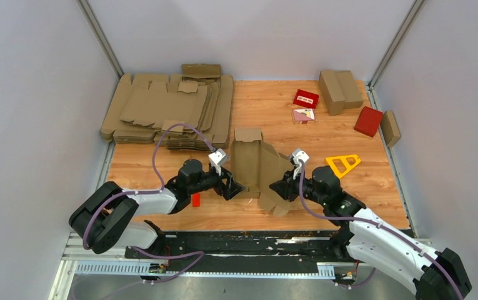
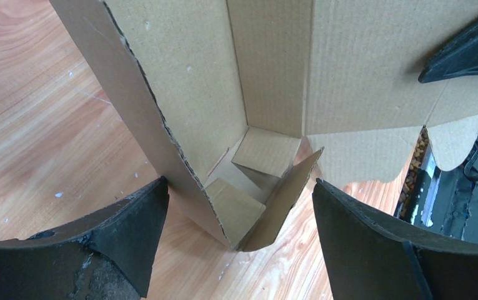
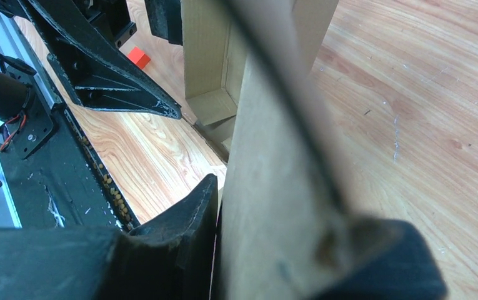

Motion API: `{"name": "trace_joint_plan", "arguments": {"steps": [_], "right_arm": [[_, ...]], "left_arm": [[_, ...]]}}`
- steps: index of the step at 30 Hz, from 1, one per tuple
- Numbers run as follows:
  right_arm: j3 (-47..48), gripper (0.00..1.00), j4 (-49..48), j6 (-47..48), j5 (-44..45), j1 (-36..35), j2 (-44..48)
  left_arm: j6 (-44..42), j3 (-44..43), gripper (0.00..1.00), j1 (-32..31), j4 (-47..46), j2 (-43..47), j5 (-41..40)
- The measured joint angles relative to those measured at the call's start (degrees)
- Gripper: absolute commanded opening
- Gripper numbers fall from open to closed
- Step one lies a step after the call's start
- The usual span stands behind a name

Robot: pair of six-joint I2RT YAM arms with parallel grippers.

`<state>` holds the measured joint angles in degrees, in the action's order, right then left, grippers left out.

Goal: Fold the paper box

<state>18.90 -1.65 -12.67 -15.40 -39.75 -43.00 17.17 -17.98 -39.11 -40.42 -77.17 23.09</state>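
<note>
The paper box stands half-folded at the table's middle, one long wall upright, flaps spread to the right. My left gripper is at its near-left corner, open. In the left wrist view that corner of the box sits between the wide-apart fingers, touching neither. My right gripper is shut on the box's right-hand panel. The right wrist view shows that panel clamped between the two fingers, with the gripper closed on it.
A stack of flat cardboard blanks lies at the back left. Folded brown boxes, small red boxes and a yellow triangular frame lie at the right. A small red block sits by the left arm. A black rail runs along the near edge.
</note>
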Motion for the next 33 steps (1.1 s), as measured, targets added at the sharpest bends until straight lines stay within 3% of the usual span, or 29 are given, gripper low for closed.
{"name": "trace_joint_plan", "arguments": {"steps": [7, 20, 33], "right_arm": [[-2.8, 0.19, -1.2, 1.4, -1.3, 0.0, 1.5], [-5.0, 0.17, -2.4, 1.8, -0.8, -2.8, 3.0], [-5.0, 0.16, -2.3, 1.6, -0.1, -3.5, 2.4]], "left_arm": [[-1.3, 1.6, 0.78, -1.1, 0.0, 0.5, -1.6], [-6.1, 3.7, 0.88, -7.1, 2.7, 6.0, -8.8], [-8.3, 2.2, 0.62, -8.8, 6.8, 3.0, -18.3]]}}
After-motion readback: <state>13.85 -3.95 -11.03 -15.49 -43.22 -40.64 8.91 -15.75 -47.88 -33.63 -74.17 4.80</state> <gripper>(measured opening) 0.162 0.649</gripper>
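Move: The tray's near end flap, standing half up, lies roughly 3 cm to the left hand's right, 1 cm nearer the base and 4 cm below. The side panel already held between the right fingers is some 12 cm to the right of the left hand and 3 cm ahead; the red block sits about 13 cm to its left, 2 cm back and 7 cm below. From the right hand, that flap is about 9 cm left, 2 cm back and 8 cm below. The left hand, wide open around the tray's near left corner, eases back some 2 cm, then comes forward again while sinking to about 3 cm lower, tipping its fingers roughly 15 degrees farther down and partly closing, so that one finger stays outside the left wall and the base-side finger comes against the edge of the near end flap. Meanwhile the right hand keeps its hold on the side panel, drawing it back and down by about 2 cm each before holding still there. ##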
